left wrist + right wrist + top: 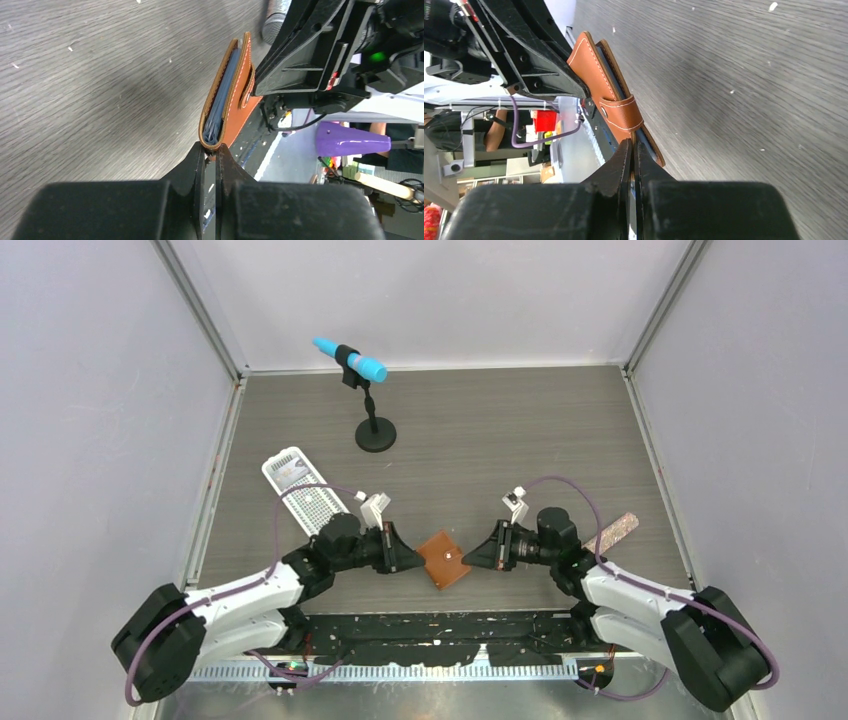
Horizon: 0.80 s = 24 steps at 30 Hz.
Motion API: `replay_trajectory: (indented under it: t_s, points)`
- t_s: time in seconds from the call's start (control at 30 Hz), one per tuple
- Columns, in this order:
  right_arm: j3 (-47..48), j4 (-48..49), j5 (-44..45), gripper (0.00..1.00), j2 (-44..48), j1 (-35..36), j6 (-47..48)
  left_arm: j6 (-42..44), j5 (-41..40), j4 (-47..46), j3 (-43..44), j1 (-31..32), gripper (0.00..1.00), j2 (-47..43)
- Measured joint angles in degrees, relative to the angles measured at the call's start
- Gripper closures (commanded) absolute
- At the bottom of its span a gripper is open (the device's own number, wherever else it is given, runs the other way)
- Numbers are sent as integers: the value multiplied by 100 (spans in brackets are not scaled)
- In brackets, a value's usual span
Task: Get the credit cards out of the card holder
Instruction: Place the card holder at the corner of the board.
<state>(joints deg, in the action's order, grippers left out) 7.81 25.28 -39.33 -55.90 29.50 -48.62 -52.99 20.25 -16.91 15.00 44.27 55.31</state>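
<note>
The tan-brown card holder (444, 558) hangs folded between my two grippers, just above the table's near middle. In the left wrist view I see it edge-on (239, 102), with pale blue layers (220, 112) between its leather flaps. I cannot tell the credit cards apart from the pockets there. My left gripper (216, 148) is shut, pinching the holder's folded end. My right gripper (633, 142) is shut on the opposite edge, just below the snap tab (621, 112). From above, the left gripper (417, 560) and the right gripper (472, 557) face each other across the holder.
A white perforated tray (305, 495) lies behind the left arm. A blue microphone on a black stand (372, 410) is at the back left. A glittery pinkish-tan strip (612, 533) lies to the right of the right arm. Grey walls enclose the table.
</note>
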Motion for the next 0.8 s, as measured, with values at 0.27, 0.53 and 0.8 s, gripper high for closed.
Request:
replay_trajectory:
  t_s: [0.27,0.53,0.8]
  points:
    - [-2,-590,649,83,-468,-125,472,354,-387,374,94,-111,98,920]
    - [13,-1082,1119,76,-533,11,726,396,-450,396,450,-151,60,1845]
    - [868,-2302,2312,66,-111,1082,1005,455,-579,846,442,-142,46,1318]
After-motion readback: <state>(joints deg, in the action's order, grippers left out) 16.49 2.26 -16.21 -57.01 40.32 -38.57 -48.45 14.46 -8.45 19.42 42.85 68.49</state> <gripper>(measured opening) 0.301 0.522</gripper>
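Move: The card holder is pinched between the hands, some 4 cm right of the left hand and 4 cm left of the right, about level with both. Its landing spot on the board lies about 8 cm below, 3 cm right and 1 cm ahead of the left hand; from the right hand, 5 cm left, 1 cm ahead and 7 cm down. The white tray lies roughly 18 cm ahead and 24 cm left of the left hand, the glitter microphone about 7 cm ahead and 29 cm right of the right hand, both on the board. Both hands let go of the card holder's opposite edges while sinking about 7 cm towards the board, the right fingers starting to part first, the left ones only once low. The hands spread 2 to 3 cm apart and their fingertips tip down some 15 to 20 degrees; then the right rises about 3 cm and comes partly back inward, while the left lifts barely a centimetre. ##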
